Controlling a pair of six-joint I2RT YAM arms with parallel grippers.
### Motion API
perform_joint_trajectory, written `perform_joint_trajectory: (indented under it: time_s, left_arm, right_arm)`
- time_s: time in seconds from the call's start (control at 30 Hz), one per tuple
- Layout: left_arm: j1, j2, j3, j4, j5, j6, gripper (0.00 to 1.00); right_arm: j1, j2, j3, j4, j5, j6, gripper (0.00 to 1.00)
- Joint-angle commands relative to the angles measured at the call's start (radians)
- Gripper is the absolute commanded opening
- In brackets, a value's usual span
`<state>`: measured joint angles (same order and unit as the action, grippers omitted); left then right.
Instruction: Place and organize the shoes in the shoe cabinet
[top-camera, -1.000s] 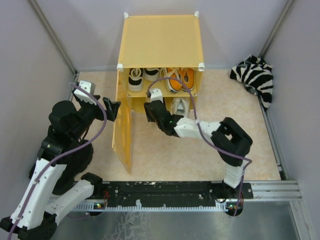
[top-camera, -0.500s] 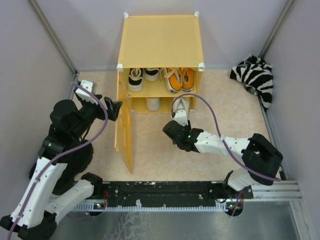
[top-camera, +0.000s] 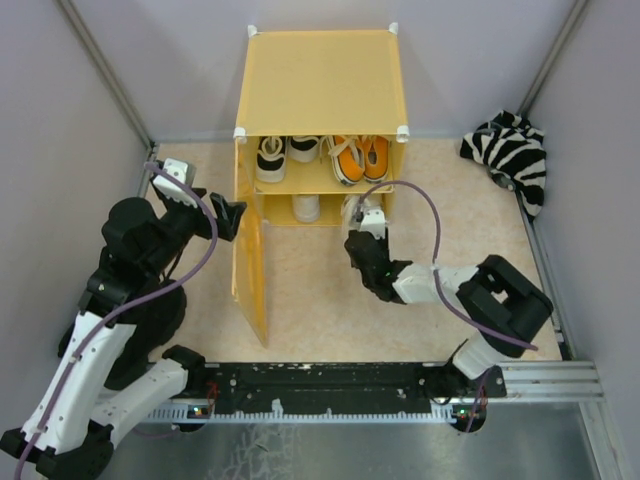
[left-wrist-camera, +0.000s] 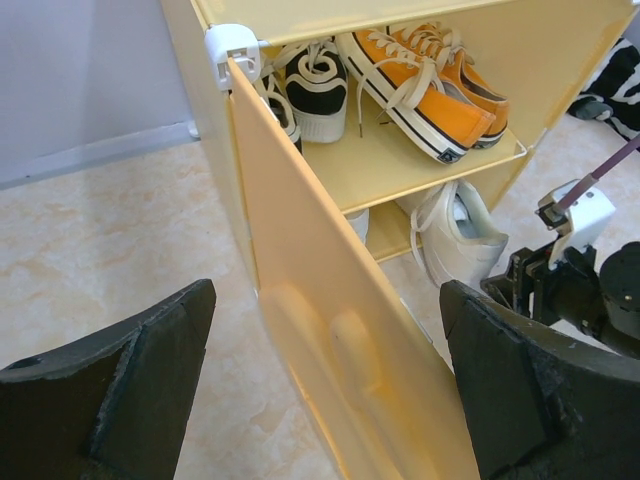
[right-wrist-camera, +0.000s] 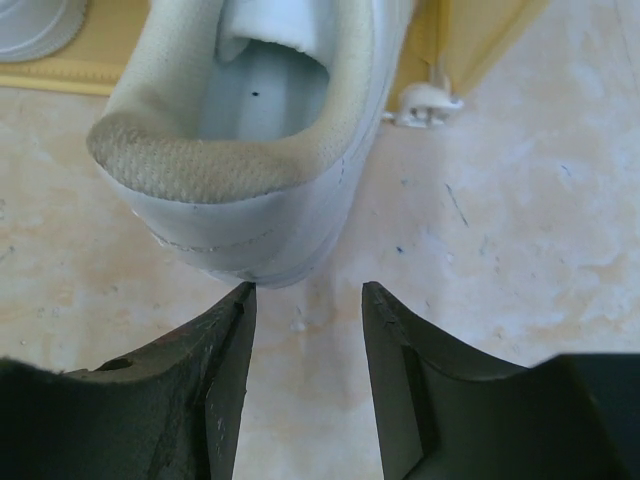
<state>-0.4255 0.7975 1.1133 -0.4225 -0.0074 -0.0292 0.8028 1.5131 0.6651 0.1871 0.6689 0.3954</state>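
Note:
The yellow shoe cabinet stands at the back with its door swung open toward me. On the inner shelf sit the black shoes and the orange shoes. Below, one off-white shoe lies inside on the left. A second off-white shoe sticks heel-out at the lower right opening. My right gripper is open just behind that heel, left fingertip at the heel's edge, nothing between the fingers. My left gripper is open wide, straddling the door's edge without touching it.
A zebra-striped fabric bundle lies at the back right by the wall. Grey walls close in on both sides. The right arm's cable loops over the floor in front of the cabinet.
My right gripper left the lower left compartment, swung right and now sits behind the right off-white shoe's heel, jaws slightly narrower. The left arm stayed put.

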Motion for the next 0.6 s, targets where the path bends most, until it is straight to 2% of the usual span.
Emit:
perform_joint_trajectory:
  time_s: [0.0, 0.1, 0.33, 0.57]
  left_arm:
    - [0.0, 0.002, -0.015, -0.073, -0.023, 0.02, 0.99]
    - [-0.001, -0.001, -0.013, -0.074, -0.026, 0.02, 0.99]
    - [0.0, -0.009, -0.01, -0.082, -0.04, 0.023, 0.99]
    - [-0.001, -0.005, -0.01, -0.085, -0.045, 0.024, 0.99]
  right_arm:
    - [-0.038, 0.117, 0.069, 0.324, 0.03, -0.134, 0.47]
    - [-0.056, 0.189, 0.119, 0.401, 0.039, -0.179, 0.47]
    - [-0.094, 0.265, 0.211, 0.46, 0.1, -0.196, 0.46]
    - [-0.169, 0.333, 0.244, 0.499, 0.06, -0.211, 0.46]
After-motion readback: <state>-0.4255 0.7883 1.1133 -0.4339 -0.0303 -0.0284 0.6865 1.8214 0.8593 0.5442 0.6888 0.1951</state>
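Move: The white shoe half inside the lower compartment has its middle some 13 cm ahead of the right hand and 4 cm to its left, about a centimetre lower; its heel faces the fingers. Its mate stands about 22 cm ahead and 14 cm left of the hand, the orange shoes on the shelf roughly 20 cm ahead, 2 cm left and 11 cm above. From the left hand, the half-inserted shoe is about 18 cm ahead, 24 cm right and 33 cm below. Forward into the mouth of the lower compartment, the right hand travels about 10 cm, first swinging some 3 cm left against the white shoe's heel, then easing back right while still advancing. The half-open fingers stay as they are and push the heel along with the left finger's side; the wrist tips up about 10 degrees. ##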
